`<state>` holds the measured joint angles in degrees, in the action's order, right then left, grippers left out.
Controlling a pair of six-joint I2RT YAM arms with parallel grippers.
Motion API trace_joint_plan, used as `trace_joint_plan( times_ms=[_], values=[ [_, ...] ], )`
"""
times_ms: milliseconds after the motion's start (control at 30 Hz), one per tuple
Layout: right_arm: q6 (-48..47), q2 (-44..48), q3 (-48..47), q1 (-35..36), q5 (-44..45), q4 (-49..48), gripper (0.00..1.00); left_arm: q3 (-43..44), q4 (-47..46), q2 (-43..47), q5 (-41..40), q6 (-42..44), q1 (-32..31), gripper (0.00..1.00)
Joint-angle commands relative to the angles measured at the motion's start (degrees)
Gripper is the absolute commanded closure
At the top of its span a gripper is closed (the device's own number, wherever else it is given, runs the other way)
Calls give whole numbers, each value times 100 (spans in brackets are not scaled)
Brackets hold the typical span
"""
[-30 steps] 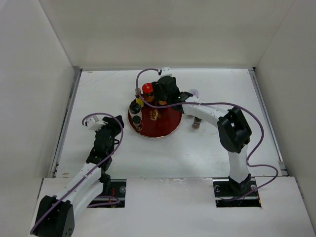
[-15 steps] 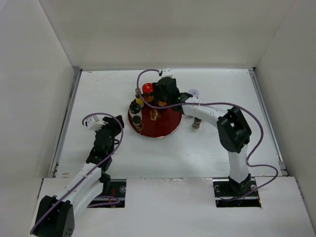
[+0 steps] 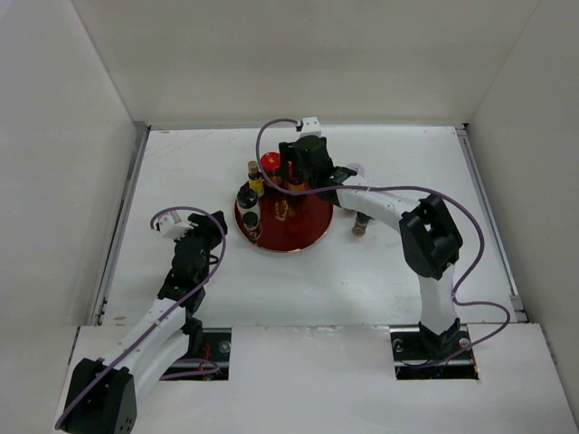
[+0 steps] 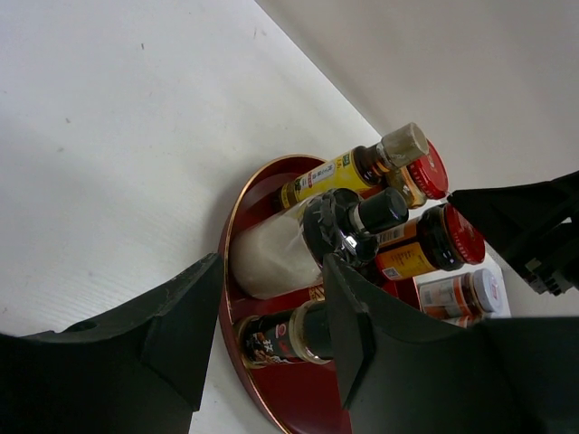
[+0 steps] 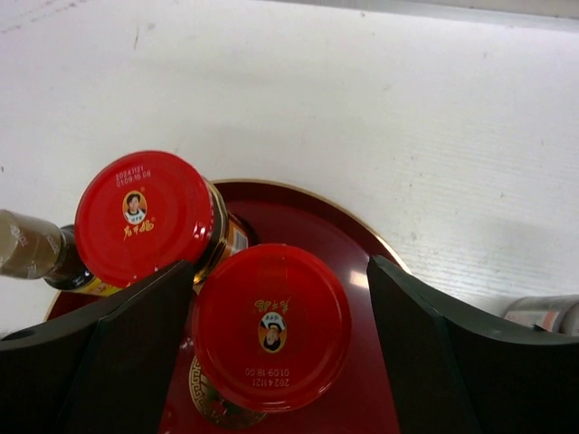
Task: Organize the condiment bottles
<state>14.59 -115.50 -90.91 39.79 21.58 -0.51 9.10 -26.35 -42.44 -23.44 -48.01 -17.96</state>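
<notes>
A round red tray (image 3: 303, 231) holds several condiment bottles. In the top view these include a red-capped jar (image 3: 270, 163), a slim yellowish bottle (image 3: 254, 177), a black-capped white jar (image 3: 246, 197) and a small dark bottle (image 3: 251, 226). My right gripper (image 3: 294, 176) is open above the tray's far side. In the right wrist view its jaws (image 5: 280, 280) stand either side of a second red-capped jar (image 5: 271, 325), with a gap on the right. The first red-capped jar (image 5: 145, 217) stands next to it. My left gripper (image 3: 206, 233) is open and empty, left of the tray (image 4: 233, 217).
Two more jars stand on the table right of the tray: a brown one (image 3: 361, 224) and a white-lidded one (image 3: 358, 169), partly hidden by the right arm. White walls close in the table on three sides.
My right gripper has shifted slightly toward the far side above the red-capped jar on the tray. The left arm has not moved.
</notes>
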Motion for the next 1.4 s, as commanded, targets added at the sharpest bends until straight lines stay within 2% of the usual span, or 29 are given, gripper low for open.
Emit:
trace_joint_plan(
  times_ms=[0, 167, 367, 733, 933, 1367],
  values=[
    [0, 607, -41, -98, -102, -502, 15, 21, -213, 78, 59, -16, 60, 54],
    [9, 1353, 556, -449, 12, -652, 16, 13, -178, 139, 50, 2, 60, 54],
    [97, 1821, 1383, -1117, 276, -292, 18, 30, -204, 104, 59, -15, 42, 54],
    [53, 1030, 1261, -1707, -40, 139, 18, 48, -230, 42, 147, -16, 60, 54],
    [70, 837, 1225, -1769, -242, 183, 15, 56, -257, -72, 164, -33, 42, 54],
    [185, 590, 1129, -1760, -242, 517, 18, 56, -257, -116, 173, -51, 60, 54]
  ],
)
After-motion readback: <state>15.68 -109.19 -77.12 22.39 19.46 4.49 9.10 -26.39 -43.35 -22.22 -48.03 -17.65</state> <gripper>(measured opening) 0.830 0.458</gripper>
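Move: The farther grey-capped bottle stands about 17 cm to the right hand's right, nearly level with it and some 10 cm lower; a second grey-capped bottle is 6 cm nearer the base. The red-capped bottle just released sits right under the open fingers, its middle 2 cm back and 7 cm down, with another red-capped bottle 7 cm left of it and 3 cm farther out. From the left hand the target lies roughly 17 cm ahead, 39 cm right. Up, then right and down: the right hand lifts about 8 cm off the red-capped bottle on the tray, arcs some 18 cm right past the tray's edge, then sinks about 14 cm from its peak towards the farther grey-capped bottle, slowing on the way down. It turns roughly 15 degrees clockwise and tips a little more downward, fingers staying wide open either side of the grey cap; contact can't be seen. ##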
